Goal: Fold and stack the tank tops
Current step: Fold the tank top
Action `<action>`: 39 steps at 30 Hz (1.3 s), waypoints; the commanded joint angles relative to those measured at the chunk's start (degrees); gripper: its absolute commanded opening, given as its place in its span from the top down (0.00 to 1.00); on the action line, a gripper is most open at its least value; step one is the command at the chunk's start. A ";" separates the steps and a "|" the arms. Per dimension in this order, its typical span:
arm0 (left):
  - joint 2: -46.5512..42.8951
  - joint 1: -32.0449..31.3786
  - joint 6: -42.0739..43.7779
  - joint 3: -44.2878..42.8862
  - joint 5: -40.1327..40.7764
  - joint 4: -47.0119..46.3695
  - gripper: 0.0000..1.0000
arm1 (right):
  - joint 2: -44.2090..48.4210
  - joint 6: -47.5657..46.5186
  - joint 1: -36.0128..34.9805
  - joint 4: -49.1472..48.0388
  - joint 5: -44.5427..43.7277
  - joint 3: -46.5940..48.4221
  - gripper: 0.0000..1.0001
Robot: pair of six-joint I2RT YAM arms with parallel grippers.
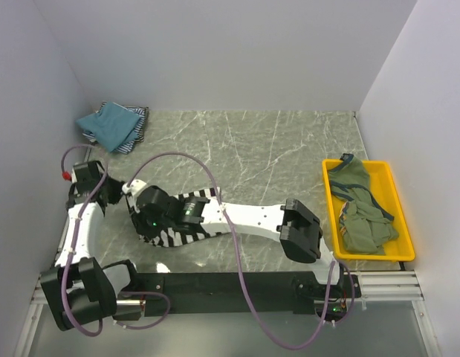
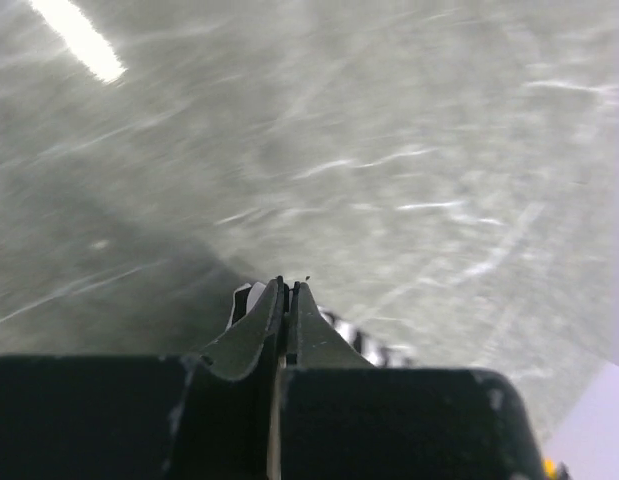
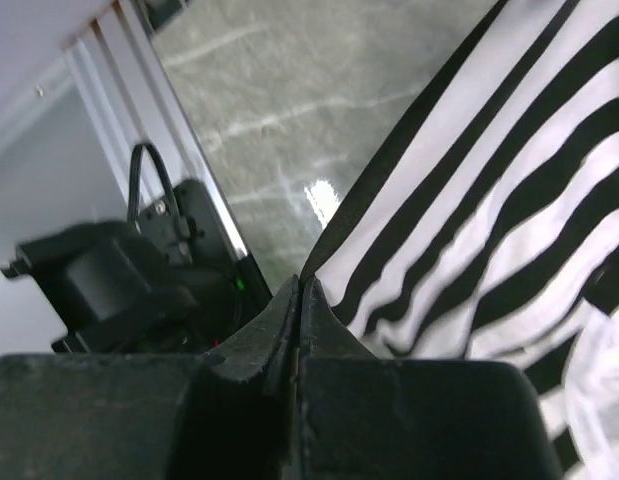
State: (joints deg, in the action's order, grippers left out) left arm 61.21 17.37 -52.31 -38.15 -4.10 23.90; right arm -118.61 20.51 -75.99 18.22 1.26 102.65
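Note:
The black-and-white striped tank top (image 1: 179, 235) lies near the front left of the table, mostly under my right arm. My right gripper (image 1: 139, 223) (image 3: 299, 285) is shut on the dark edge of that striped top (image 3: 469, 200), which hangs away to the right. My left gripper (image 1: 124, 192) (image 2: 287, 285) is also shut, and bits of the striped top (image 2: 374, 348) show just behind its fingers. At the back left, a teal-blue tank top (image 1: 107, 123) sits folded on a fine blue-and-white striped one (image 1: 138, 130). An olive-green tank top (image 1: 360, 212) lies crumpled in the tray.
A yellow plastic tray (image 1: 402, 216) stands at the right edge of the table. White walls close in the left, back and right sides. A metal rail (image 1: 378, 281) with the arm bases runs along the near edge. Purple cables loop over both arms.

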 commanded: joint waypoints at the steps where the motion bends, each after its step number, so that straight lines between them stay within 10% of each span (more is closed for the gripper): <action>1: 2.24 0.04 0.72 -6.93 -3.45 -8.84 0.99 | 2.67 4.88 1.62 -1.68 8.75 0.02 1.00; 24: 25.44 -34.84 -1.30 -31.63 1.55 -7.99 0.99 | 30.00 21.14 16.30 -27.09 10.26 -46.65 1.00; 39: 39.42 -44.52 -3.05 -39.81 1.11 -10.18 0.99 | 38.45 24.05 20.44 -31.13 6.30 -63.96 1.00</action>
State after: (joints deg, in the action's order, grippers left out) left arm 99.85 -26.65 -54.19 -74.30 -4.71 21.32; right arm -82.94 42.74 -55.11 -11.64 5.69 41.43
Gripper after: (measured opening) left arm 0.034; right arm 0.012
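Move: Both hands already hold the striped tank top's hem end raised. The part of the tank top still lying on the table is centred about 22 cm to the left hand's right, 7 cm back and 9 cm below. From the right hand it is about 14 cm right, 5 cm ahead and 15 cm below. The teal tank top on the stack lies some 21 cm ahead of the left hand and 4 cm to its left. Fingers shut, both hands sweep the hem right and somewhat forward over the tank top, left 30 cm, right 20. ##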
